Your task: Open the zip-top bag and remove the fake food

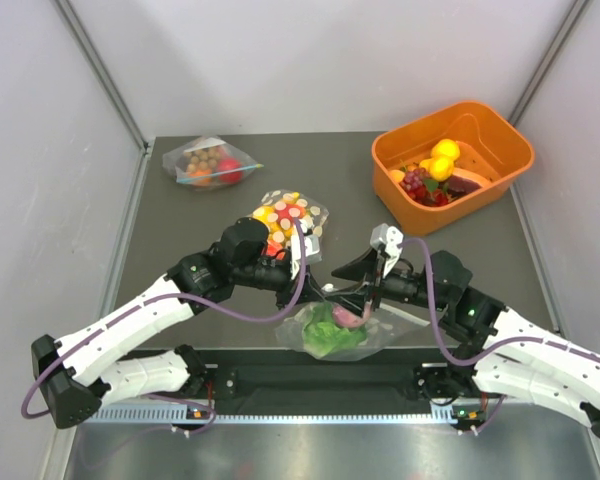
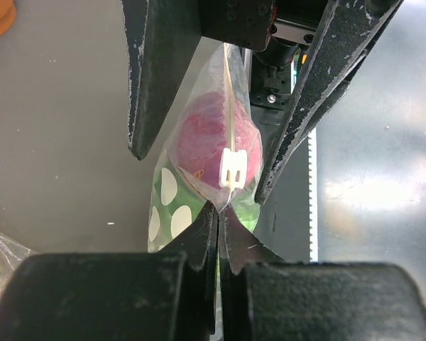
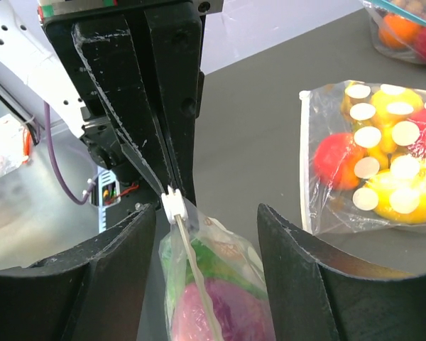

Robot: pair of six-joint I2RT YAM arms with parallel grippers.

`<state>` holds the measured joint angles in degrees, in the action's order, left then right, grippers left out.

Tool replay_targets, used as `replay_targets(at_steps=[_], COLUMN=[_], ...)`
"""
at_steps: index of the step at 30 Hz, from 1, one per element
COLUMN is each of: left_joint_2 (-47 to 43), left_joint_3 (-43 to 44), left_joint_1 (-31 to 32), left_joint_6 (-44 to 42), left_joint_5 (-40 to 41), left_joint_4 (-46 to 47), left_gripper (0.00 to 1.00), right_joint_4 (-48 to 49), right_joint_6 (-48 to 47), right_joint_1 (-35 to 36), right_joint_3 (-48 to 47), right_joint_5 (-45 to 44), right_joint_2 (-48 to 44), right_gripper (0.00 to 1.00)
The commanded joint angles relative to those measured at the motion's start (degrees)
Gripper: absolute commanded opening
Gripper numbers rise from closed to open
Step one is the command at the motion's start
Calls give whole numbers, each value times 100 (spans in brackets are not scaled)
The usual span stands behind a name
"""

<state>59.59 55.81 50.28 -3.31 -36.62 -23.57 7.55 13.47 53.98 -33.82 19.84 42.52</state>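
Note:
The zip-top bag (image 1: 335, 335), clear with white dots, hangs over the table's near edge between both grippers. Inside it are the fake food pieces: green lettuce (image 1: 325, 335) and a purple onion (image 2: 213, 138). My left gripper (image 2: 219, 213) is shut on the bag's top corner, just beside the white slider (image 2: 233, 169). My right gripper (image 3: 206, 209) is open and straddles the bag's top (image 3: 213, 284) without touching it, with the slider (image 3: 172, 204) near its left finger. The zip seam looks closed.
A dotted bag with yellow and red pieces (image 1: 290, 220) lies just behind the grippers. A plain bag of brown balls (image 1: 208, 163) sits at the back left. An orange bin (image 1: 500, 150) holding lemons and grapes stands at the back right. Grey walls enclose the table.

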Motion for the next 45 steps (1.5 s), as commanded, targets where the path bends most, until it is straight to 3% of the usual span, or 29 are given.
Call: replay_targets(at_steps=[1, 13, 19, 23, 25, 28, 29, 31, 37, 45], left_joint_2=[-71, -79, -123, -185, -290, -483, -527, -650, -520, -440], left_joint_3=[0, 0, -26, -26, -35, -53, -62, -79, -106, -281], left_joint_1=[-27, -27, -27, -27, -27, -36, -36, -36, -54, -80], left_joint_6=[-38, -64, -56, -82, -82, -99, -91, -73, 67, 296], left_joint_5=[-214, -170, -100, 32, 120, 181, 182, 164, -56, 137], left_joint_4=[301, 283, 301, 283, 309, 336, 344, 406, 652, 1319], left_gripper=[0, 0, 0, 0, 1, 23, 37, 45, 61, 66], right_joint_4=[458, 458, 300, 256, 229, 159, 142, 124, 211, 317], right_joint_6=[-99, -170, -249, -284, -310, -337, -337, -345, -284, -179], right_joint_1=[104, 148, 157, 157, 166, 166, 157, 157, 157, 157], right_joint_3=[-335, -441, -502, -494, -494, -529, -537, -564, -547, -476], right_joint_5=[108, 161, 196, 91, 21, -111, -129, -138, -76, 55], right_joint_2=[54, 160, 204, 151, 107, 72, 81, 90, 72, -34], right_gripper=[59, 50, 29, 5, 4, 3, 2, 2, 1, 1])
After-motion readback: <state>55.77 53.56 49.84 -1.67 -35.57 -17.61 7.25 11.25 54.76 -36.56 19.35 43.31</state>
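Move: The white zip slider of the bag in my left grip lies about 1 cm back, 1 cm left and 1 cm above my open right hand, and some 2 cm right of my closed left hand, level with it. From my right hand, the pink onion hangs roughly 7 cm below, 3 cm right and 2 cm back; the green food is about 14 cm down, 3 cm back and 1 cm left. The tomato bag lies some 25 cm ahead, 9 cm left and 20 cm below. With my left hand keeping its pinch beside the slider, I ease my right hand about 1 cm left and up and shut its fingers on the slider. Then I open my left fingers to about two-thirds, let go, lift that hand about 3 cm and sink back roughly 1 cm beside the slider, while my right hand keeps its pinch and creeps up slightly. ##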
